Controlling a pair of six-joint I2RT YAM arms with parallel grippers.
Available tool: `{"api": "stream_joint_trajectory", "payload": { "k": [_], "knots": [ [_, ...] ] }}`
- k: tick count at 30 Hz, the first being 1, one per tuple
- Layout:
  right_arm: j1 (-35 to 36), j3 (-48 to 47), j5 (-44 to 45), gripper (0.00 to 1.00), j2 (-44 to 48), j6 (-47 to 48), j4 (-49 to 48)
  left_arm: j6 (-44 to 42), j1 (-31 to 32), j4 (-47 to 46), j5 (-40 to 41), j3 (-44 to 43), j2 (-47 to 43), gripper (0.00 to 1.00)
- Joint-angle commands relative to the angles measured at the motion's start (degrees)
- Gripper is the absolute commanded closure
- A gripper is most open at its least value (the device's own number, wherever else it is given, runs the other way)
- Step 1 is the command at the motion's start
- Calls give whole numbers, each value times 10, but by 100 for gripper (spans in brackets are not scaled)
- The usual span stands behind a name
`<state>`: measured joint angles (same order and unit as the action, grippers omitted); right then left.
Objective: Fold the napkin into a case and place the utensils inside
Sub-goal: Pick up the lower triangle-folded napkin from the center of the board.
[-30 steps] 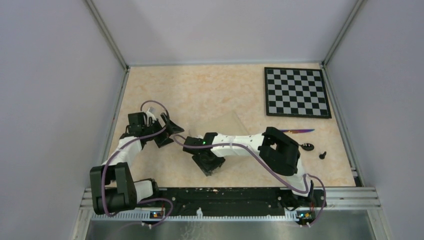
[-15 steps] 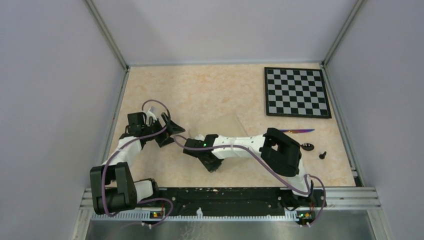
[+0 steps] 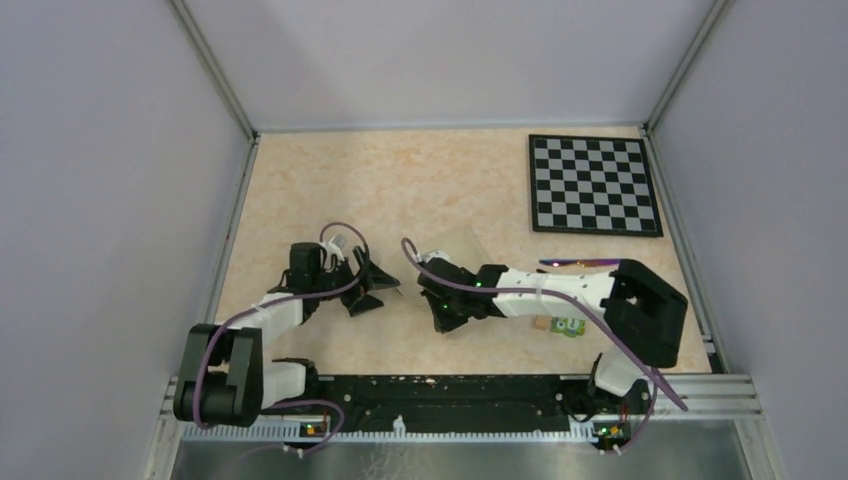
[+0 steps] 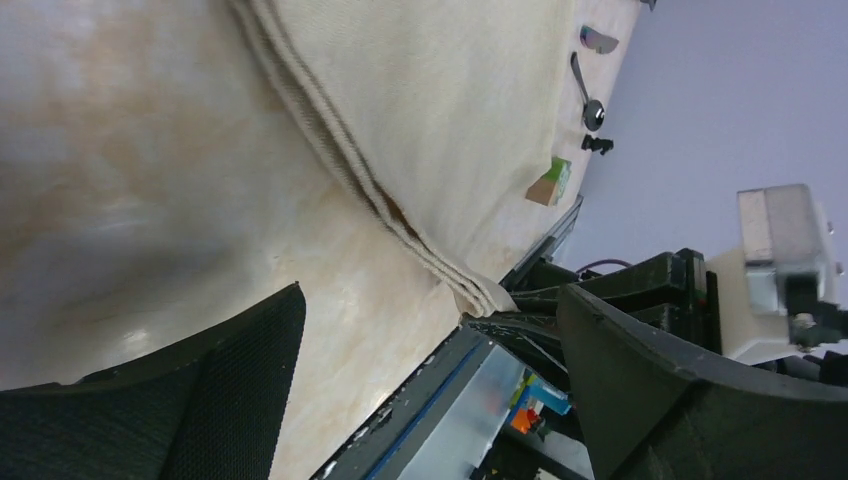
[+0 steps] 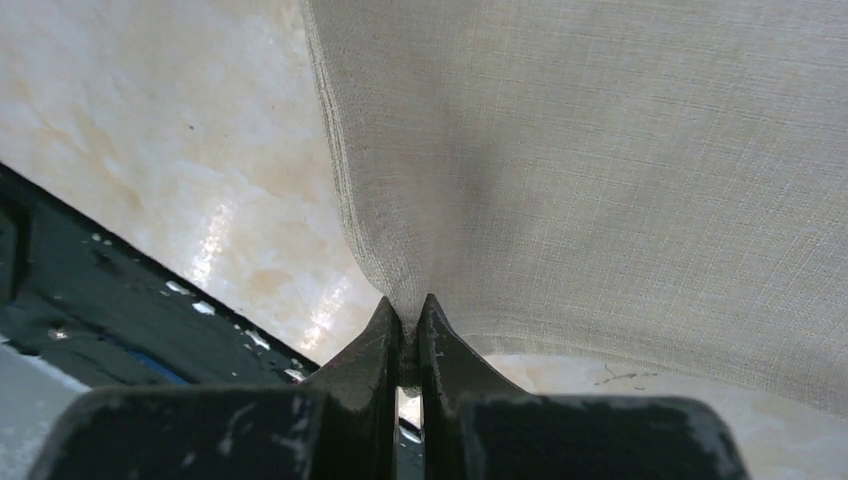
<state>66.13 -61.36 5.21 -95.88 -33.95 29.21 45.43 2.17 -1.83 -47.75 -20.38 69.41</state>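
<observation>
The beige napkin (image 5: 600, 180) lies folded in layers on the tan tabletop, and its stacked edge (image 4: 330, 130) shows in the left wrist view. From above it is a pale patch (image 3: 468, 250) by the right wrist. My right gripper (image 5: 410, 322) is shut on the napkin's near corner, and from above this gripper (image 3: 441, 316) sits mid-table. My left gripper (image 3: 378, 285) stands wide open just left of the cloth, nothing between its fingers (image 4: 200, 400). Thin dark utensils lie past the napkin: a spoon (image 4: 590, 95) and a purple-tinted piece (image 3: 582, 263).
A black-and-white chessboard (image 3: 594, 184) sits at the back right. A small green block (image 3: 567, 325) rests near the right forearm, and a tiny black knob (image 4: 597, 144) lies by the spoon. The black base rail (image 3: 450, 390) runs along the near edge, close to the napkin's corner.
My right gripper has shut on the napkin's corner and shifted right and back. The right elbow swung right, uncovering the green block. My left gripper has moved right toward the cloth, still open.
</observation>
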Motion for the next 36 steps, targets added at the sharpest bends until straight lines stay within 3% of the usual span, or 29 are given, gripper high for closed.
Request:
{"api": "stream_joint_trajectory", "payload": {
  "k": [1, 8, 13, 23, 33, 35, 36],
  "knots": [
    [-32, 57, -63, 100, 73, -44, -119, 96, 56, -133, 35, 8, 20, 1],
    [-61, 108, -90, 100, 141, -60, -162, 154, 69, -212, 85, 31, 65, 2],
    [-74, 128, -104, 100, 157, -60, -176, 137, 69, -232, 124, 7, 118, 22],
    [-84, 150, -119, 100, 171, -53, -194, 92, 69, -226, 162, -50, 211, 37],
    [-85, 194, -166, 100, 153, -48, -264, 13, 67, -104, 219, -125, 219, 74],
    [-84, 201, -177, 100, 147, -40, -276, -3, 63, -62, 233, -143, 218, 95],
    [-83, 201, -186, 100, 141, -34, -280, -12, 59, -35, 247, -159, 214, 100]
  ]
}}
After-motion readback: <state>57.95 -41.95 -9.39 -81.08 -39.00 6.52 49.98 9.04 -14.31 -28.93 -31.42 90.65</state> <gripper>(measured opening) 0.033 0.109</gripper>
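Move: The napkin's left folded end lies about 9 cm ahead of the open left gripper, about level sideways and some 5 cm below it. The right hand already pinches the napkin's near end, roughly 10 cm right, 8 cm back and 2 cm below the left gripper. From the right hand, the left end is about 17 cm ahead, 10 cm left and 3 cm lower, and the wooden block some 21 cm right, 3 cm ahead and 4 cm lower. Bring the left gripper forward about 9 cm and down some 4 cm to the napkin's left folded end, after a brief 2.5 cm swing right that is mostly undone late, and close the wide-open fingers to pinch the cloth. Keep the right pinch shut on the near end, raise it almost 4 cm while rolling its left side up some 20 degrees, then ease it back down about 1.5 cm. ##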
